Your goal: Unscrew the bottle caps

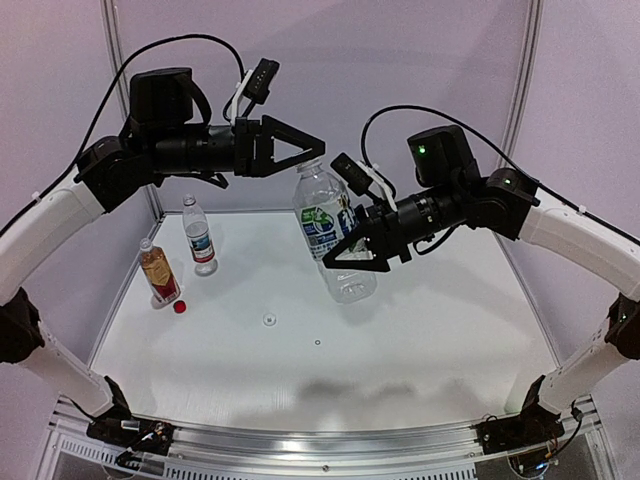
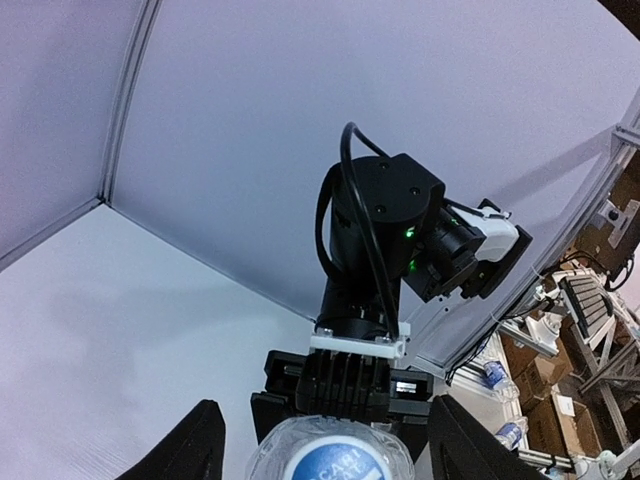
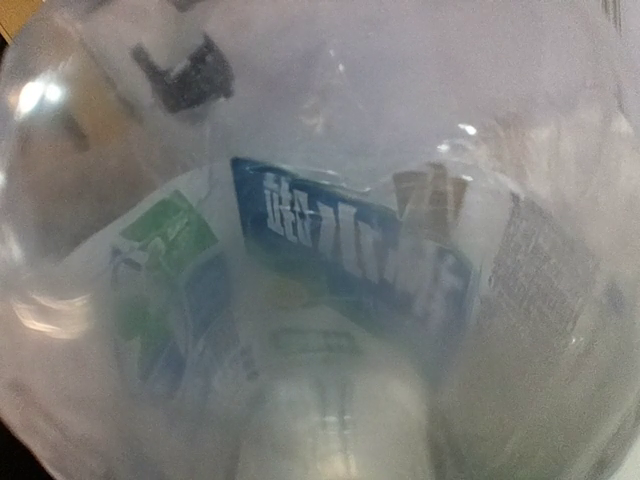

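Observation:
My right gripper [image 1: 335, 258] is shut on the body of a big clear bottle [image 1: 333, 228] with a green-blue label, held up over the table. That bottle [image 3: 320, 250] fills the right wrist view and hides the fingers. Its cap [image 1: 311, 165] points toward my left gripper [image 1: 318, 150]. In the left wrist view the cap [image 2: 335, 465], whitish with blue print, sits between the open left gripper [image 2: 330, 452]; both fingers [image 2: 190, 445] stand apart from it. A small clear bottle [image 1: 198, 235] and an amber bottle [image 1: 158, 272] stand at the table's left, with a red cap [image 1: 180, 307] beside the amber one.
A whitish cap [image 1: 268, 320] lies loose near the table's middle, and a tiny ring-like bit [image 1: 317, 343] lies a little nearer. White walls and a frame post [image 1: 150, 190] close off the back and left. The metal rail [image 1: 320, 445] with both arm bases runs along the near edge.

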Tool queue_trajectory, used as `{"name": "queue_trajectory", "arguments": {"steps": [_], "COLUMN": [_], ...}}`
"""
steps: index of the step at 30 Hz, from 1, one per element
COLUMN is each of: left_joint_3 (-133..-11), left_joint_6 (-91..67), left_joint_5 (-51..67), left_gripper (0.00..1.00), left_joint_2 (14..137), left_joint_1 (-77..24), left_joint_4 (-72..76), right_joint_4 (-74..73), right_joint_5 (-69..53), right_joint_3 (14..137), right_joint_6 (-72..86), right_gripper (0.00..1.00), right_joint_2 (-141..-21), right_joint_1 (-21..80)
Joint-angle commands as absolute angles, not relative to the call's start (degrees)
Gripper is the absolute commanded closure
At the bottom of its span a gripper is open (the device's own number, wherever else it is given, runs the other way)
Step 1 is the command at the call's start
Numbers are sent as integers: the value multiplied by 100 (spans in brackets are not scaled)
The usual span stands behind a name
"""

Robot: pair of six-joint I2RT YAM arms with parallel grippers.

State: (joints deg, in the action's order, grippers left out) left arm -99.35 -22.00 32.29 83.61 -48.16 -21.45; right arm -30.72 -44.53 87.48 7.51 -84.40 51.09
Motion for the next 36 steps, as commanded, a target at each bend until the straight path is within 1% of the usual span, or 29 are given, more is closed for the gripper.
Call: {"name": "queue_trajectory", "arguments": {"steps": [1,3,7,9,11,13,17,19,24,27,28,31,36], "left_joint_3": [-10225,-10267,-10283,-10283,-10283,-10326,-10469,-10632,-11071,-11575,-11731,-12044,-12345], "left_joint_6": [-2241,-2250,-2237,-2217,-2215,-2231,-2224,-2219,-2437,-2819,-3013,-3431,-3623], "left_joint_5": [3305,3328,3308,3304,3328,3357,3204,2895,1598,481,113,-490,-978], "left_gripper": [36,43,53,59,69,74,79,81,84,84,85,85,85], "left_joint_2": [8486,8519,8555,8565,8591,8641,8747,8805,9080,9324,9389,9624,9872], "left_joint_1": [-4912,-4917,-4935,-4940,-4956,-4957,-4970,-5008,-5275,-5512,-5597,-5771,-5853], "left_joint_4": [-2106,-2093,-2129,-2161,-2182,-2251,-2466,-2677,-3121,-3487,-3614,-3719,-4005], "right_joint_4": [-3251,-3271,-3274,-3261,-3239,-3213,-3063,-2956,-3056,-3324,-3437,-3553,-3459], "right_joint_5": [-4538,-4531,-4505,-4485,-4455,-4403,-3953,-3403,-1042,424,739,1292,1262], "right_joint_3": [8870,8868,8827,8808,8799,8798,8709,8589,8639,8992,9102,9259,9212], "right_joint_6": [646,636,646,650,659,680,746,747,688,746,751,714,601], "right_gripper": [37,38,38,38,38,38,38,37,36,37,36,37,37], "right_joint_2": [-8317,-8303,-8264,-8240,-8244,-8247,-8228,-8192,-8325,-8596,-8668,-8813,-8814], "right_joint_1": [5055,5061,5060,5055,5055,5058,5057,5057,5057,5055,5056,5061,5057]}}
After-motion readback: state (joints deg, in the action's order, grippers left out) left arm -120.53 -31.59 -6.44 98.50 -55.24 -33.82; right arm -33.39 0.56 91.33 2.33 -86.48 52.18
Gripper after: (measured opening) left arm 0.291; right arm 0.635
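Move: The cap on the bottle already sits between the left hand's open fingers, only about 1 cm to the right of that hand point and 1 cm below it; the bottle's middle is some 11 cm lower, about 4 cm back and 5 cm to the right. From the right hand, which still grips the body, the cap is roughly 11 cm up, 4 cm ahead and 5 cm left. A loose white cap lies on the table some 45 cm below the left hand, about 8 cm ahead and 11 cm left. The left fingers close onto the cap and pinch it while that hand stays almost in place, easing only about 1 cm right and slightly up, with the right hand holding the bottle still. Then, both keeping their grip, the two hands swing forward together and counter-twist cap against bottle: the left goes about 8 cm and turns some 35 degrees counter-clockwise, the right goes about 12 cm with a little drift right, turning the bottle roughly 35 degrees clockwise as its fingers tip upward. ##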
